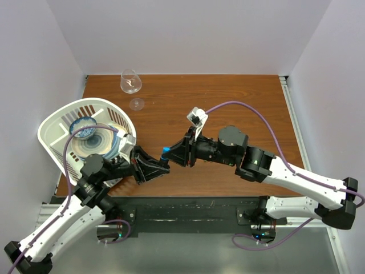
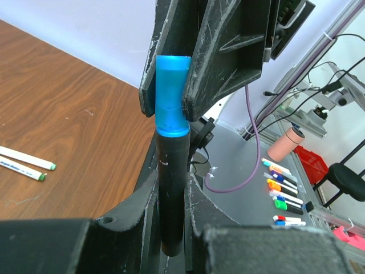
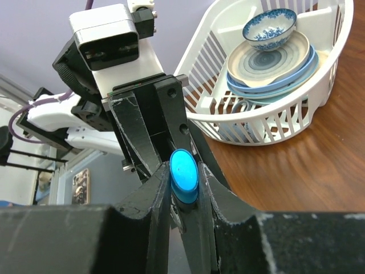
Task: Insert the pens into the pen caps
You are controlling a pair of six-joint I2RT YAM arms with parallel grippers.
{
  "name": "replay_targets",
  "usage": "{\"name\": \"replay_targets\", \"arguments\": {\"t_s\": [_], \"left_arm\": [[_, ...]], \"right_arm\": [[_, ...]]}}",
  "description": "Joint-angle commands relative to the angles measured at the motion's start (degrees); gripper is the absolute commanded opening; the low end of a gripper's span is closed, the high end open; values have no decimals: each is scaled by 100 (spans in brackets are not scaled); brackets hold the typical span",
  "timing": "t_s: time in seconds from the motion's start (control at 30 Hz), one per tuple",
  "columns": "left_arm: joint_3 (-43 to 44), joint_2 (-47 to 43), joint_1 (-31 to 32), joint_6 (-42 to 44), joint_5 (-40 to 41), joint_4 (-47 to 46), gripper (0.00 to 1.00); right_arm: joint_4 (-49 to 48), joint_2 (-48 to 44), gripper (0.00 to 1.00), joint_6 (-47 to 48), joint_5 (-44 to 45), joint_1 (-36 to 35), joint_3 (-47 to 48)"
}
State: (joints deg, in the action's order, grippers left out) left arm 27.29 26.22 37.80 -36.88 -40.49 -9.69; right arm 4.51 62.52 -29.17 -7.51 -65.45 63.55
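Note:
My left gripper (image 2: pixel 173 185) is shut on a black pen barrel (image 2: pixel 173 171) that points up out of its jaws. A blue pen cap (image 2: pixel 173 94) sits on the barrel's upper end. My right gripper (image 3: pixel 183 185) is shut on that blue cap (image 3: pixel 183 170), its fingers (image 2: pixel 228 57) clamping it from both sides. In the top view the two grippers meet tip to tip over the table's front middle, left (image 1: pixel 155 164) and right (image 1: pixel 174 154), with the blue cap (image 1: pixel 165 151) between them. Two white pens with green caps (image 2: pixel 25 162) lie on the table.
A white dish basket (image 1: pixel 57 123) with plates and a bowl stands at the left, close behind the left arm; it also shows in the right wrist view (image 3: pixel 274 123). A wine glass (image 1: pixel 130 81) stands at the back. Several coloured markers (image 2: pixel 285 194) lie off the table.

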Motion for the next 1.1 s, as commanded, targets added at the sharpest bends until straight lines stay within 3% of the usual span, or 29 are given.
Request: {"name": "replay_targets", "arguments": {"t_s": [0.0,0.27,0.7,0.87,1.07], "left_arm": [[75,155,-18,15,260,-384,0],[725,787,-45,436,876,-173,0],[1252,1632,-422,638,-670,-885,0],[1463,1799,-502,823,-512,-815,0],[1770,2071,-809,1059,-680,-431,0]], "right_arm": [[-346,-12,0,-282,-514,-20,-307],[189,32,0,-370,-594,-29,-835],[-196,-144,0,-634,-1981,-47,-1749],[-381,-143,0,-949,-2114,-257,-2065],[549,-328,0,-793,-1939,-337,-2093]]}}
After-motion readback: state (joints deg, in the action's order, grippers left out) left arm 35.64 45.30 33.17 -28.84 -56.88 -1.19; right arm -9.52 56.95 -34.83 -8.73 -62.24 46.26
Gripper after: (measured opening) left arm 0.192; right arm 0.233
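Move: The blue cap already sits over the top of the black pen, with its middle about 6 cm above the left hand, which holds the pen, and 1 cm forward. From the right hand, whose fingers are already round that cap, the black pen's middle lies straight below by roughly 5 cm. The two white pens lie on the table some 18 cm forward, 17 cm right and 25 cm below the left hand; the dish basket is about 20 cm forward, 35 cm left and 20 cm below it. The right hand keeps its fingers shut on the blue cap and carries it down about 5 cm, drifting slightly right, bearing down along the black pen. The left hand keeps hold of the pen and goes down too, though only about 3.5 cm, working 2 cm to the right and first forward, then partly back, while its wrist tips the right-pointing fingers downward and swings clockwise, some 10 degrees each. ##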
